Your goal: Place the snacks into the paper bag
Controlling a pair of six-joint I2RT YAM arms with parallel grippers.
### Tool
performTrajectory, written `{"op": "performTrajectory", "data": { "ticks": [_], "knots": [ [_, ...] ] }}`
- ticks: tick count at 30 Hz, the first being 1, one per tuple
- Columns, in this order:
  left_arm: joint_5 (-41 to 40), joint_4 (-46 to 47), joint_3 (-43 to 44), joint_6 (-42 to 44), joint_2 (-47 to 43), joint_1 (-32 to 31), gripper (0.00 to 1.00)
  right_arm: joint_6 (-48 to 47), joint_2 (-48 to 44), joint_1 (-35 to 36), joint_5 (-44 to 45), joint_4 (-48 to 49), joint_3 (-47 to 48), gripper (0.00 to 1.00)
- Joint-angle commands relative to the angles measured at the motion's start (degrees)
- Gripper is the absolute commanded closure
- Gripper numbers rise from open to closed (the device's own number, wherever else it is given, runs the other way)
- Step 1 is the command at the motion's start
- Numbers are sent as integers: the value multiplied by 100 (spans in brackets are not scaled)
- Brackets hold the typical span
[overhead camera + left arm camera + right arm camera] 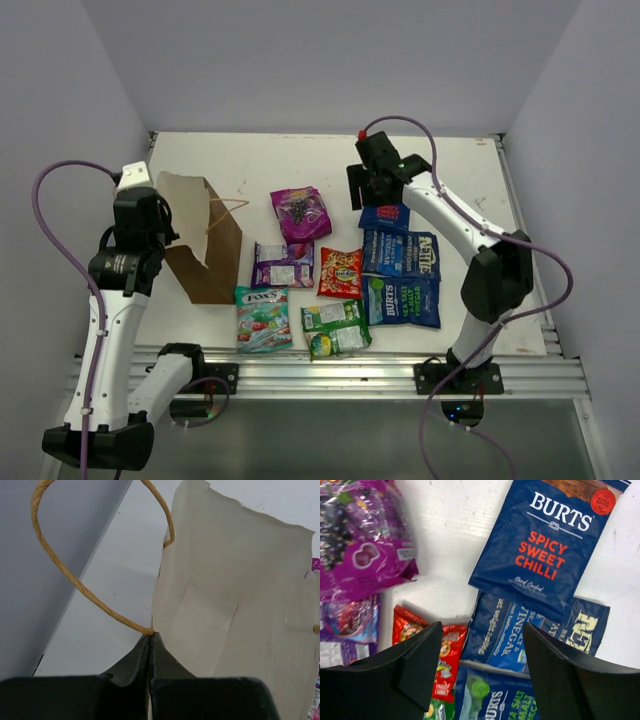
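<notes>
The brown paper bag point(208, 250) stands tilted at the left with its mouth open. My left gripper point(166, 232) is shut on its rim point(150, 632), where the string handle point(75, 580) is attached. The bag's pale inside point(235, 595) holds nothing that I can see. My right gripper point(482, 630) hangs open and empty over the blue crisp packets. The Spicy Sweet Chilli bag point(545, 545) lies just beyond its fingertips, and a salt and vinegar bag point(505, 640) lies between them, below. The snacks lie flat in a cluster right of the bag: purple point(300, 213), red-orange point(341, 273), teal-pink point(262, 318) and green point(335, 328).
A second purple packet point(283, 265) lies closest to the bag's right side. One more blue crisp bag sits near the table's front edge, close to the right arm's base. White walls enclose the table at the left, the back and the right.
</notes>
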Motion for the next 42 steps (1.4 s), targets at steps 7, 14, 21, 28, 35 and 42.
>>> {"op": "performTrajectory", "data": {
  "ticks": [7, 14, 21, 28, 35, 42],
  "knots": [
    [306, 203, -132, -38, -34, 33, 100, -137, 1081, -433, 908, 583, 181, 30],
    [394, 203, -132, -20, 10, 33, 100, -145, 1267, -1346, 733, 881, -57, 30],
    [438, 220, -53, -20, 98, 33, 100, -357, 1838, -1470, 338, 829, 207, 29],
    [324, 150, 8, 6, 63, 33, 100, -84, 2216, -1672, -163, 873, -39, 28],
    [297, 150, 17, 24, 72, 33, 100, -111, 2436, -1725, -585, 970, -180, 50],
    [323, 159, 61, 41, 54, 33, 100, -198, 2201, -1708, -682, 890, -303, 100]
  ]
}}
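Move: The blue Spicy Sweet Chilli bag lies flat some 8 cm ahead of the open right hand, 6 cm to its right and 17 cm below. Also about 17 cm below that hand, a second blue crisp bag lies 5 cm back and 9 cm right, the purple grape bag 5 cm ahead and 16 cm left, and the red snack bag 10 cm back and 6 cm left. From the left hand the Spicy Sweet Chilli bag is roughly 21 cm ahead, 52 cm right and 25 cm below. The right fingers close on the Spicy Sweet Chilli bag and pinch its right-hand edge, just below the middle. To get there the open hand goes forward and down, swings about 12 cm right over the bag, then sinks to table height, some 16 cm down in all, turning 15 degrees clockwise and tipping steeper. The left hand keeps its pinch on the paper bag's handle. ##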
